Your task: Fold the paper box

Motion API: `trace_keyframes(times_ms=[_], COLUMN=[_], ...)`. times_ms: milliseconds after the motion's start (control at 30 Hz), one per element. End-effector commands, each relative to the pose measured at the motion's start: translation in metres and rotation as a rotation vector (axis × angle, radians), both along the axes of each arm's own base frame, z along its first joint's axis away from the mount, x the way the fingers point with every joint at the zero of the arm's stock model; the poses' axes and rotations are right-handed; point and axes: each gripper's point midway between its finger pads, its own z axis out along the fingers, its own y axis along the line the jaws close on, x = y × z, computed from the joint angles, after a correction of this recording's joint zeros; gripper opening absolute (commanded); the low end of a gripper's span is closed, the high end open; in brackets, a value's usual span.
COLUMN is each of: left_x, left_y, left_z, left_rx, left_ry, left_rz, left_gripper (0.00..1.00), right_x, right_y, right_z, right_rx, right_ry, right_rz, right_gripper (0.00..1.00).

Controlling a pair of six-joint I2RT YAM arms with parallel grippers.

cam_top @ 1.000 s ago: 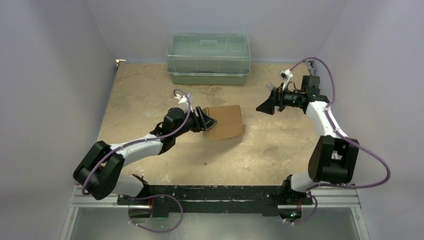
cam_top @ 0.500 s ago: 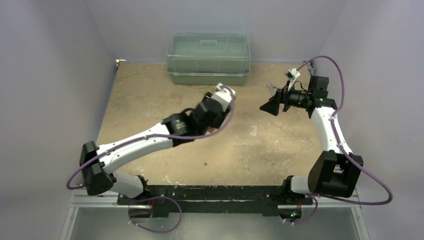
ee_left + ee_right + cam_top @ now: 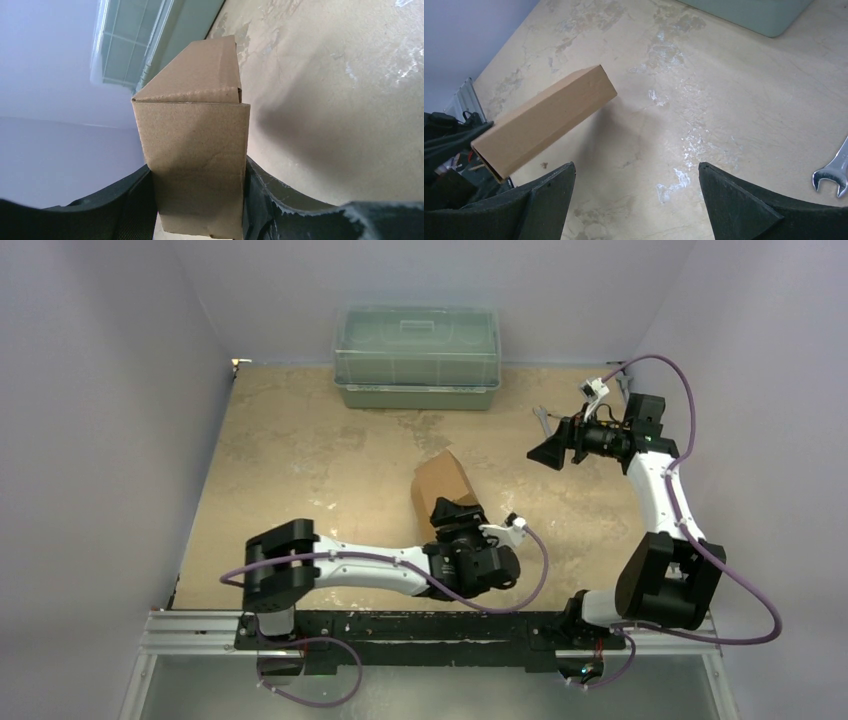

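The paper box (image 3: 440, 485) is a small oblong brown carton with closed sides, held off the table near its middle. My left gripper (image 3: 452, 512) is shut on its near end. In the left wrist view the carton (image 3: 195, 145) fills the gap between both black fingers of that gripper (image 3: 197, 195) and points toward the back wall. My right gripper (image 3: 548, 452) hangs open at the right, apart from the carton. Its wrist view shows the carton (image 3: 544, 120) at the left, beyond the wide-spread, empty gripper (image 3: 636, 167).
A green translucent lidded bin (image 3: 417, 357) stands at the back centre of the table. A metal wrench (image 3: 831, 172) lies on the tabletop (image 3: 300, 460) at the right, near my right gripper. Grey walls close in both sides.
My left arm has turned its gripper round near the table's centre, swinging the carton, which now points away from the bases. My right gripper has drawn back slightly to the right.
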Motion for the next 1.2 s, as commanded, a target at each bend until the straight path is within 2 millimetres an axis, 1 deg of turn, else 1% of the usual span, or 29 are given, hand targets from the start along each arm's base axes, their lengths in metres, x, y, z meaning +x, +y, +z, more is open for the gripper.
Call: trace_keyframes(times_ms=[0,133,267,367,500,533,567,600,633,700,733,833,867,933,1033,1100,1167], left_x=[-0.008,-0.012,-0.017,-0.024,-0.030,-0.032,-0.034,-0.036,-0.040,-0.047,-0.054,-0.068,-0.071,-0.076,-0.082,-0.087,-0.086], left_y=[-0.012,-0.021,-0.026,-0.034,-0.039,-0.040,-0.040,-0.042,-0.046,-0.053,-0.061,-0.074,-0.076,-0.080,-0.085,-0.085,-0.080], left_z=[-0.030,-0.063,-0.084,-0.100,-0.122,-0.127,-0.130,-0.132,-0.134,-0.134,-0.137,-0.137,-0.133,-0.124,-0.098,-0.081,-0.074], left_rx=[0.076,0.125,0.181,0.161,0.116,0.098,0.083,0.066,0.052,-0.002,-0.022,-0.056,-0.073,-0.107,-0.200,-0.275,-0.334], left_ry=[-0.085,-0.090,-0.121,-0.075,0.019,0.046,0.074,0.104,0.148,0.228,0.294,0.406,0.430,0.461,0.494,0.525,0.567], left_rz=[0.036,0.034,0.043,0.011,-0.018,-0.023,-0.030,-0.040,-0.059,-0.091,-0.124,-0.178,-0.186,-0.197,-0.228,-0.265,-0.271], left_gripper=[0.00,0.00,0.00,0.00,0.27,0.37,0.42,0.50,0.56,0.71,0.77,0.86,0.89,0.91,0.91,0.92,0.91], right_x=[-0.001,-0.001,-0.001,0.000,-0.001,-0.001,-0.001,-0.001,0.000,0.000,0.000,0.000,0.000,0.000,0.000,0.000,0.000], right_y=[-0.001,-0.002,-0.003,-0.004,-0.005,-0.005,-0.005,-0.005,-0.006,-0.007,-0.007,-0.007,-0.008,-0.008,-0.009,-0.009,-0.009], right_z=[0.000,-0.003,-0.005,-0.005,-0.005,-0.006,-0.006,-0.007,-0.007,-0.009,-0.010,-0.010,-0.011,-0.012,-0.012,-0.013,-0.014], right_rx=[0.015,0.014,0.013,0.015,0.017,0.016,0.015,0.012,0.009,0.004,0.000,-0.001,-0.003,-0.004,-0.010,-0.012,-0.012], right_ry=[-0.005,0.003,0.008,0.009,0.011,0.013,0.013,0.016,0.017,0.021,0.025,0.027,0.030,0.032,0.029,0.032,0.035], right_rz=[0.014,0.013,0.013,0.013,0.014,0.014,0.014,0.011,0.009,0.005,0.002,0.001,0.000,0.000,-0.002,-0.005,-0.003], right_gripper=[0.96,0.96,0.96,0.96,0.96,0.96,0.96,0.96,0.96,0.96,0.96,0.96,0.96,0.96,0.96,0.96,0.96])
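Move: The left hand already grips the closed box by its near end. The box's middle sits about 6 cm ahead and 3 cm to the left, level with the hand, and its landing spot is bare table some 3 cm ahead, 1 cm left and 15 cm down. At table height, a dark crumb lies roughly 6 cm back and 9 cm left of the hand, and the wrench about 21 cm ahead and 18 cm right. From the idle right hand the landing spot is about 8 cm back, 18 cm left and 18 cm below. Down goes the left hand with the gripped box, quickly, about 11 cm and slightly back and right, rolling some 15 degrees so its left side rises. Near the table it slows, then spreads its fingers wide and lets go of the box's near end while sinking a little more. It then draws back and right about 5 cm each way, fingers tipping downward, and starts to rise. ##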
